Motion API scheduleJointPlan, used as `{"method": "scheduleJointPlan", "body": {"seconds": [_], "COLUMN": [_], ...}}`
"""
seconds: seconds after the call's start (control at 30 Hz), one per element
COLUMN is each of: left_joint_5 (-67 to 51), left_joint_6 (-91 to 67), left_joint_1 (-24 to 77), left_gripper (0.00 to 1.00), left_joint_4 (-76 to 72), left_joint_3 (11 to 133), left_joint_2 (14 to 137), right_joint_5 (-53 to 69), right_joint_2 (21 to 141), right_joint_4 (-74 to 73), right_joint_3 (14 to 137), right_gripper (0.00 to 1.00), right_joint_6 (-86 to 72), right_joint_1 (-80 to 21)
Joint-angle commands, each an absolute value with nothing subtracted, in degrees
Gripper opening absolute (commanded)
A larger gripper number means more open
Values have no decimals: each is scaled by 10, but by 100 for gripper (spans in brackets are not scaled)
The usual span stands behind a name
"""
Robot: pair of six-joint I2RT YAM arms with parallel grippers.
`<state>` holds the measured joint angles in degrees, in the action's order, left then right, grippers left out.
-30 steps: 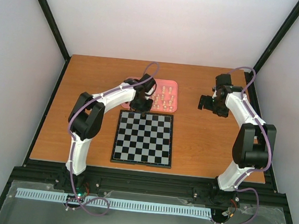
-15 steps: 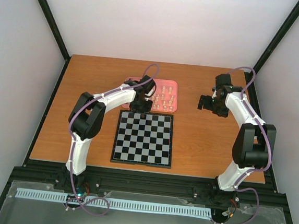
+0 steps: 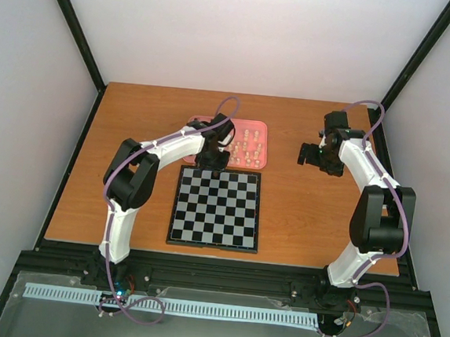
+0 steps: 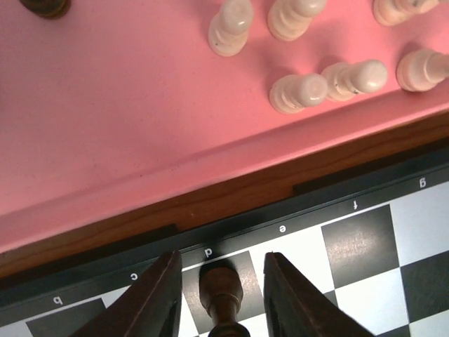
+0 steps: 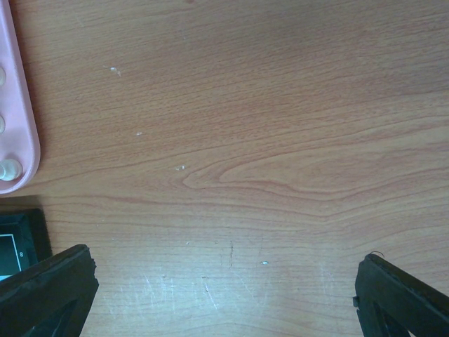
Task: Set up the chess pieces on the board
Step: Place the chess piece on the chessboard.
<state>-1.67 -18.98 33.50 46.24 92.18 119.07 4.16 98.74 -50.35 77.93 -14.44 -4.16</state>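
Observation:
The board lies mid-table, and in the left wrist view its far edge shows the file letters. One dark chess piece stands upright on the dark square by the letter d. My left gripper straddles it, open, with a gap on each side of the piece. In the top view that gripper hovers at the board's far edge. Several cream chess pieces lie and stand in the pink tray. My right gripper is wide open over bare wood, holding nothing.
The pink tray sits just beyond the board, with a strip of wood between them. Another dark piece stands at the tray's far left. The tray's corner and the board's corner show left of the right gripper.
The left jaws have parted from the dark piece, which now stands on its own on the board. Neither arm has visibly shifted.

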Motion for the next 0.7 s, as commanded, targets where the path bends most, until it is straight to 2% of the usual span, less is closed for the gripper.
{"method": "scheduleJointPlan", "body": {"seconds": [0.0, 0.3, 0.4, 0.5, 0.67], "left_joint_5": [-20, -22, -15, -6, 15], "left_joint_6": [-183, -170, -166, -161, -147], "left_joint_1": [340, 340, 340, 340, 340], "left_gripper": [41, 79, 87, 99, 100], "left_joint_4": [462, 478, 495, 513, 537], "left_joint_3": [922, 924, 938, 956, 1008], "left_joint_2": [1193, 1164, 1150, 1130, 1105], "right_joint_5": [47, 51, 52, 52, 55], "right_joint_2": [989, 990, 990, 989, 994], "right_joint_4": [-501, -496, -496, -494, -492], "right_joint_3": [779, 775, 777, 777, 778], "right_gripper": [100, 100, 100, 100, 100], "right_joint_6": [-145, -146, -147, -148, -149], "right_joint_1": [-44, -44, -44, -44, -44]}}
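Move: The dark chess piece is directly under and between the left fingertips, its middle about 1 cm below the hand point, standing on the far-edge square marked d. The pink tray's middle is some 10 cm ahead and 2 cm right; its nearest pale piece is about 5 cm ahead and 4 cm right. The board's middle is roughly 12 cm back, 1 cm right. From the right hand, the dark piece is some 29 cm left and 8 cm back. Hold the left gripper in place around the dark piece, its fingers already loosened, and keep spreading them from about a third to fully open, clear on both sides. Then lift it away from the piece about 4 cm, slowly at first and quicker at the end, with almost no wrist turn. ##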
